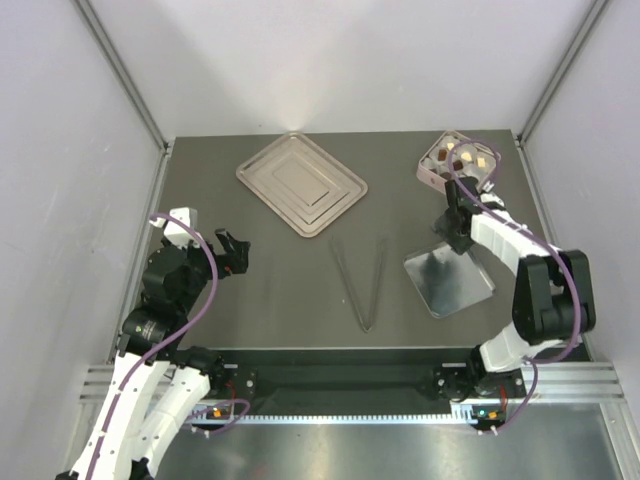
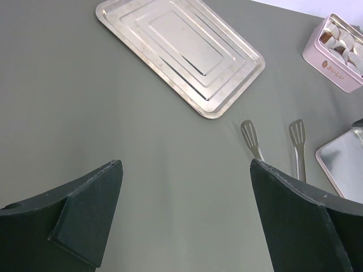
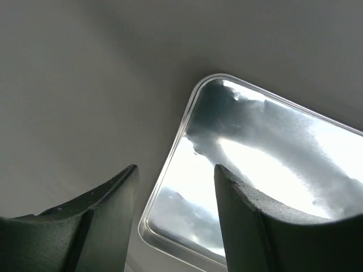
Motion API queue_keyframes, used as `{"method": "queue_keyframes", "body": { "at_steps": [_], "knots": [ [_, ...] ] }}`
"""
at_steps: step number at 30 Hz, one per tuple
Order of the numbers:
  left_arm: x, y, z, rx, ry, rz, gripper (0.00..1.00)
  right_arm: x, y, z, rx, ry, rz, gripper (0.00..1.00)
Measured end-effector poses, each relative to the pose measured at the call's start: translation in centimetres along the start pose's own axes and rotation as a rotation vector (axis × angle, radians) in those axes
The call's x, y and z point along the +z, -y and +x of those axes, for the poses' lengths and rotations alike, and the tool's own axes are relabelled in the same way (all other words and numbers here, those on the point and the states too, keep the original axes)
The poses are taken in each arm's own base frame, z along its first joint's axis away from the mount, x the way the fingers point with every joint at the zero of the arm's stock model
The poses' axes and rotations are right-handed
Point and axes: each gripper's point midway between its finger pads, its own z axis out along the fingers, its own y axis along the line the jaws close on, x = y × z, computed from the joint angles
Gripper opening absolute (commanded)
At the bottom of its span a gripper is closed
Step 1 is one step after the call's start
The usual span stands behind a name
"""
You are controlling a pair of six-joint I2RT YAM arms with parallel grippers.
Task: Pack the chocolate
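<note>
The chocolate (image 1: 462,158) lies in the white cups of a pink box (image 1: 434,176) at the back right, brown and pale pieces together. The left wrist view catches the box (image 2: 332,59) with a brown piece (image 2: 327,36) at its corner. My right gripper (image 1: 456,238) hangs just in front of the box, over the far corner of a shiny metal lid (image 1: 450,284). In its wrist view the jaws (image 3: 176,170) stand part open over the lid's rim (image 3: 170,153), nothing between them. My left gripper (image 1: 236,250) is wide open over bare table (image 2: 186,164).
A steel tray (image 1: 302,183) lies at the back centre and shows in the left wrist view as well (image 2: 181,51). Metal tongs (image 1: 362,285) rest on the table between the arms, their tips (image 2: 249,136) pointing away from the bases. Frame posts and walls close in both sides.
</note>
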Motion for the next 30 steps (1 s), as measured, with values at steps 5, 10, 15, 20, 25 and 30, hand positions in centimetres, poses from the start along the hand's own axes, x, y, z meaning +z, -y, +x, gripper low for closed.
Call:
{"method": "queue_keyframes", "body": {
  "at_steps": [5,10,15,20,25,30],
  "knots": [
    [0.0,0.0,0.0,-0.002,0.000,-0.002,0.99,2.3,-0.4,1.1,0.042,-0.078,0.024,0.51],
    [0.0,0.0,0.0,-0.002,0.000,-0.001,0.99,3.5,-1.2,1.8,0.075,-0.122,0.020,0.50],
    [0.0,0.0,0.0,-0.002,0.000,-0.001,0.99,4.3,-1.2,2.2,0.101,-0.157,0.031,0.47],
    [-0.2,0.0,-0.2,-0.002,0.009,0.002,0.99,5.2,-1.9,1.5,0.110,-0.185,0.031,0.33],
    [-0.4,0.1,-0.3,-0.003,0.020,0.004,0.99,5.6,-2.1,1.3,0.096,-0.226,0.021,0.00],
    [-0.4,0.2,-0.3,-0.002,0.020,0.008,0.99,5.6,-2.2,1.1,0.065,-0.257,-0.015,0.00]
  ]
}}
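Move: The empty right hand is just off the box lid: the far-left rim to be pinched is about 4 cm ahead, 1 cm left and 5 cm below; the lid's middle is some 4 cm back, 2 cm right and 6 cm below. The pink box with the chocolates stands about 20 cm ahead, 4 cm right; the tongs lie 18 cm left and 6 cm back. From the left hand the lid is some 44 cm right, 7 cm ahead, 24 cm below. The right hand sinks about 5 cm, easing 4 cm forward and tilting, then shuts its fingers on the lid's rim. ##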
